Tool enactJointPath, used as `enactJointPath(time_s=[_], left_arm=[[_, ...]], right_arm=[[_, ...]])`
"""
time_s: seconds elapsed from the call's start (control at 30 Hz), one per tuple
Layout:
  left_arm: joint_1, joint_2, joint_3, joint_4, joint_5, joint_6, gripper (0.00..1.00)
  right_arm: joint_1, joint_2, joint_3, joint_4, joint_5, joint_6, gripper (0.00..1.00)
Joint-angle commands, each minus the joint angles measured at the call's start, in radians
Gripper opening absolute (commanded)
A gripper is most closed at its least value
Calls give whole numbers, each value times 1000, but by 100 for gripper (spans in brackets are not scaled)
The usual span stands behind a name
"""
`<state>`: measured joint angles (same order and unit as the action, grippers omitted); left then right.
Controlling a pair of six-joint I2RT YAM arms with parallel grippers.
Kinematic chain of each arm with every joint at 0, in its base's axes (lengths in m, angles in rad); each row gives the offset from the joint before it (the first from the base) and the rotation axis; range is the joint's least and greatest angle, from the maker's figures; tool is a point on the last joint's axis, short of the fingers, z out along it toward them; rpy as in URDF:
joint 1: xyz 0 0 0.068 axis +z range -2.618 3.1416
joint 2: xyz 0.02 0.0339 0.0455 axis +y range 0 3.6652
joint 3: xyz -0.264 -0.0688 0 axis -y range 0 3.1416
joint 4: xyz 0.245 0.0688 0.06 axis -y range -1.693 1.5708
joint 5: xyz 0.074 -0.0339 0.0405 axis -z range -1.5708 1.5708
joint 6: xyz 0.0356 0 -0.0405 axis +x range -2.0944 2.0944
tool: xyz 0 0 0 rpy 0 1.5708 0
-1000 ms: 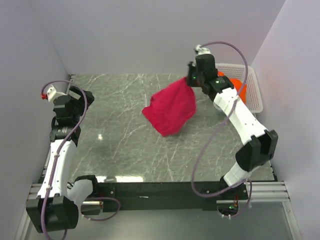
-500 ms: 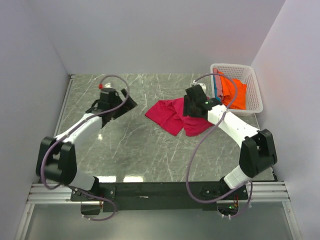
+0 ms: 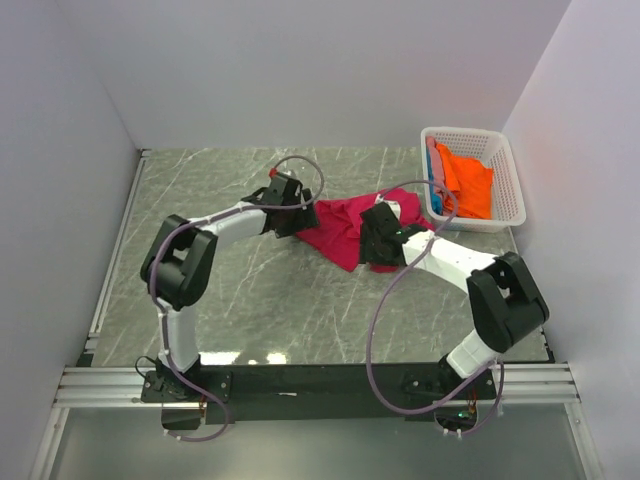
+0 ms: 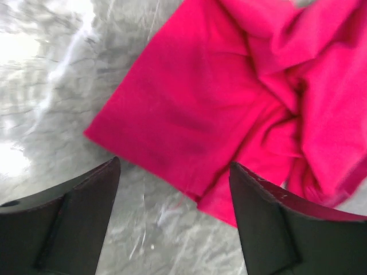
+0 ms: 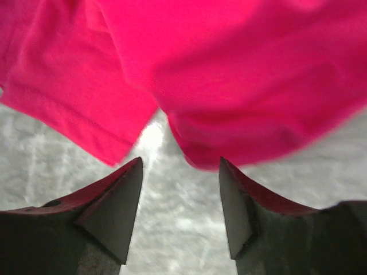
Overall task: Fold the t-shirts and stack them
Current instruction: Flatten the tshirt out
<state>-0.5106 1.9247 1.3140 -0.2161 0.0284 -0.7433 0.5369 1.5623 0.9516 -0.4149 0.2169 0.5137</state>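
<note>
A crimson-pink t-shirt [image 3: 345, 228] lies crumpled on the grey marble table [image 3: 250, 290], right of centre. My left gripper [image 3: 298, 222] is low at the shirt's left edge, open. In the left wrist view its fingers [image 4: 174, 166] straddle the hem of the pink cloth [image 4: 229, 97] without gripping it. My right gripper [image 3: 375, 242] hovers at the shirt's near right side, open. The right wrist view shows bare table between its fingers [image 5: 180, 161] and the pink cloth [image 5: 229, 74] just beyond the tips. An orange t-shirt [image 3: 468, 185] and a strip of blue-teal t-shirt [image 3: 432, 165] lie in the basket.
A white plastic lattice basket [image 3: 512, 185] stands at the table's back right corner, close to the right wall. Pale walls enclose the table on the left, back and right. The arms' cables loop above the table near the shirt.
The right gripper lowered and let go of the pink shirt, which now lies on the table. The left arm swung from the far left across to the shirt's left edge.
</note>
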Motion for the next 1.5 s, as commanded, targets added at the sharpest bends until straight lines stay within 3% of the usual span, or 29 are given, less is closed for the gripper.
enactJointPath(time_s=[0.0,0.13,0.23,0.33,0.37,0.4,0.43,0.5,0.6,0.8,1.03,1.2,1.47], left_arm=[[-22,60,82,-48,-25,21,80],[-45,131,114,-88,-94,19,74],[-46,172,139,-120,-130,21,63],[-51,212,160,-126,-124,22,44],[-51,221,174,-129,-124,22,25],[-51,230,183,-138,-128,21,10],[-51,243,192,-141,-133,21,1],[-51,240,214,-140,-171,39,1],[-51,171,206,-123,-273,53,1],[-49,-157,108,-34,-526,82,1],[-51,-511,19,-46,-790,122,1],[-51,-810,-54,-29,-896,153,1],[-49,-1044,-42,-117,-1003,140,1]], right_arm=[[-3,65,32,105,-25,49,61],[-3,113,45,94,36,77,56],[-9,133,44,74,88,94,53],[-11,130,33,77,101,100,40],[-12,124,30,79,111,104,27],[-15,120,29,79,119,105,19],[-15,111,27,76,127,97,13],[-17,78,38,54,169,86,0],[-25,-10,59,7,235,48,0],[-60,-278,117,-64,271,-21,0],[-161,-644,202,-36,205,-118,0],[-169,-743,326,-48,135,-178,0],[-169,-797,490,-142,26,-222,0]])
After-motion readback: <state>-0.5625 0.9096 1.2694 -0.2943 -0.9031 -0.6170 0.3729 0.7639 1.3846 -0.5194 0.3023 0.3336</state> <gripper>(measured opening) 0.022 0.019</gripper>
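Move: The crumpled pink t-shirt's left end lies barely 3 cm ahead of the open left hand, about 1 cm to its right and 4 cm below. Its near edge, where a fold hangs forward of the table's bare part, is about 2 cm ahead of the right hand, 1 cm to its right and 4 cm down. From the right hand, the shirt's loose near corner is about 6 cm left and level with it, 4 cm down; the white basket is some 23 cm ahead and 22 cm right, near hand height. The t-shirt's left end and near edge are pinched as both hands sink about 4 cm, edging forward, and shut. Both then lift it fast, some 40 cm, and spread: the left hand well to the left, the right hand about 11 cm right, both drawing back late. The fingers tip up 50 to 60 degrees, the left hand also turning counter-clockwise. ##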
